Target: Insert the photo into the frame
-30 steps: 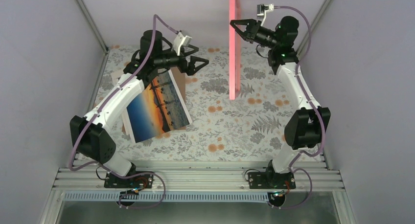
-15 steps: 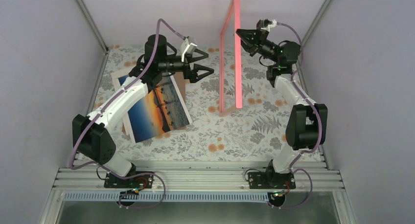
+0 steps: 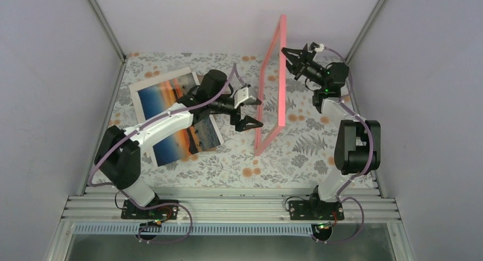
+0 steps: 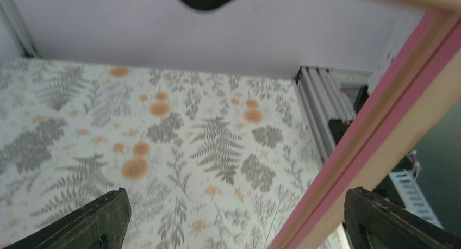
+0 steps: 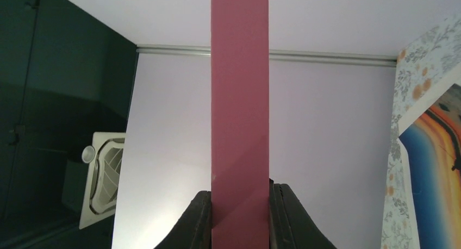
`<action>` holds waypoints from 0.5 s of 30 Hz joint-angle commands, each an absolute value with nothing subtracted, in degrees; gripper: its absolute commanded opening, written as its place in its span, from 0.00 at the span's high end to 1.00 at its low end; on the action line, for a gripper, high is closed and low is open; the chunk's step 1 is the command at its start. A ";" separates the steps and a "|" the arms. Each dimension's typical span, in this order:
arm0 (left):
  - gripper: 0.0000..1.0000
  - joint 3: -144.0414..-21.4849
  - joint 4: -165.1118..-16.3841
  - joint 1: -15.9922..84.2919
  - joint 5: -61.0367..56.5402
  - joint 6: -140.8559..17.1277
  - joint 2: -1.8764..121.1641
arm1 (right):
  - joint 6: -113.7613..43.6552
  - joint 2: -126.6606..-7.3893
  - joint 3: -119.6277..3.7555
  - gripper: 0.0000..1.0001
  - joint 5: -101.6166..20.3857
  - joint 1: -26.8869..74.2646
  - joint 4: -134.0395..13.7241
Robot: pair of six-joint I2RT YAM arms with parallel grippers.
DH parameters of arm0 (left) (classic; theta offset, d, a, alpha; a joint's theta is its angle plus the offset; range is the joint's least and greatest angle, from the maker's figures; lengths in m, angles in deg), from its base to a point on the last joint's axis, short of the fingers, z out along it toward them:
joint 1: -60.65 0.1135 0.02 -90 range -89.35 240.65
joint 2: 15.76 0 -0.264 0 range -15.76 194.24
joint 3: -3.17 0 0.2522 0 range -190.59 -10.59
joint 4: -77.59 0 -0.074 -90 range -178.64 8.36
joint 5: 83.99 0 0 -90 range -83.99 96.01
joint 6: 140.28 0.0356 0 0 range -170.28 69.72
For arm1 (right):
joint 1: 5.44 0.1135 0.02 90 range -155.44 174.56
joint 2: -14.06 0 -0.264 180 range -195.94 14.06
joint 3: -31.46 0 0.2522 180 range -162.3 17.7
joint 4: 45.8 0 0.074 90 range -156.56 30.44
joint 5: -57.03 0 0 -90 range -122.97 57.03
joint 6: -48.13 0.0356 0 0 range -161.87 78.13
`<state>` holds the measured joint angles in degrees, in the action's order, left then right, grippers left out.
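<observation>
The pink frame (image 3: pixel 281 90) is held on edge above the floral table, tilted, its bottom corner near the table's middle. My right gripper (image 3: pixel 288 53) is shut on the frame's upper right bar; in the right wrist view that bar (image 5: pixel 239 97) runs straight up between the fingers of the right gripper (image 5: pixel 240 216). My left gripper (image 3: pixel 256 113) is open beside the frame's lower left bar. In the left wrist view the frame's bar (image 4: pixel 375 135) crosses diagonally just inside the right finger of the left gripper (image 4: pixel 239 222), not clamped. The photo (image 3: pixel 165 98) lies face up at left, partly under the left arm, and shows as the photo (image 5: pixel 435 167) at the right edge.
Grey walls close the table in at the back and on both sides. Aluminium rails (image 3: pixel 228 207) run along the near edge by the arm bases. The floral cloth (image 3: pixel 296 153) covers the table between the frame and the rails.
The left arm has swung right and down off the photo to the frame's lower bar. The right gripper has dropped and turned the frame, so its opening faces more toward the left arm.
</observation>
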<state>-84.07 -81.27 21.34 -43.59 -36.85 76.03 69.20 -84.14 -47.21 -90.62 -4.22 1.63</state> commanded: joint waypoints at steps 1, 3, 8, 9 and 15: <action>0.03 -81.60 -84.45 21.25 -44.26 -29.96 78.12 | 69.81 -81.74 -45.33 0.97 -90.34 -7.10 5.99; 0.05 -81.26 -86.01 20.47 -45.31 -31.09 79.38 | 69.85 -81.74 -44.68 0.97 -91.59 -8.17 5.58; 0.06 -79.60 -86.19 16.90 -48.26 -29.69 81.38 | 69.96 -82.09 -43.76 0.97 -93.29 -10.11 5.42; 0.07 -78.94 -86.11 16.21 -48.45 -29.15 81.50 | 69.91 -82.02 -43.55 0.97 -93.37 -10.24 5.39; 0.06 -77.46 -91.37 14.15 -47.78 -30.43 83.44 | 67.85 -81.74 -42.75 0.97 -94.58 -11.11 2.41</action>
<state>-78.08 -85.01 14.83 -45.80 -31.35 81.45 70.29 -84.14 -43.23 -92.87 -10.43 1.23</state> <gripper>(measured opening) 0.936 0.158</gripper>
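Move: The left hand, open and empty, has the middle of the raised frame's near end bar about 7 cm back, 3 cm to its right and 2 cm lower. The frame's top bar runs some 9 cm ahead, 5 right and 10 above; its bottom bar some 4 cm ahead, 1 right and 13 below. The photo lies about 30 cm left, 4 ahead and 28 below. From the right hand, gripping the top bar, that end bar is roughly 24 cm back, 3 left and 11 lower. Down first, then down and back with a little to the right, the left hand goes some 9 cm in all towards the frame's near end bar, turning about 10 degrees clockwise so that the bar comes between its wide-open fingers. The right hand keeps its pinch on the top bar and carries the frame about 4 cm right and 3 cm down, easing to a stop. ##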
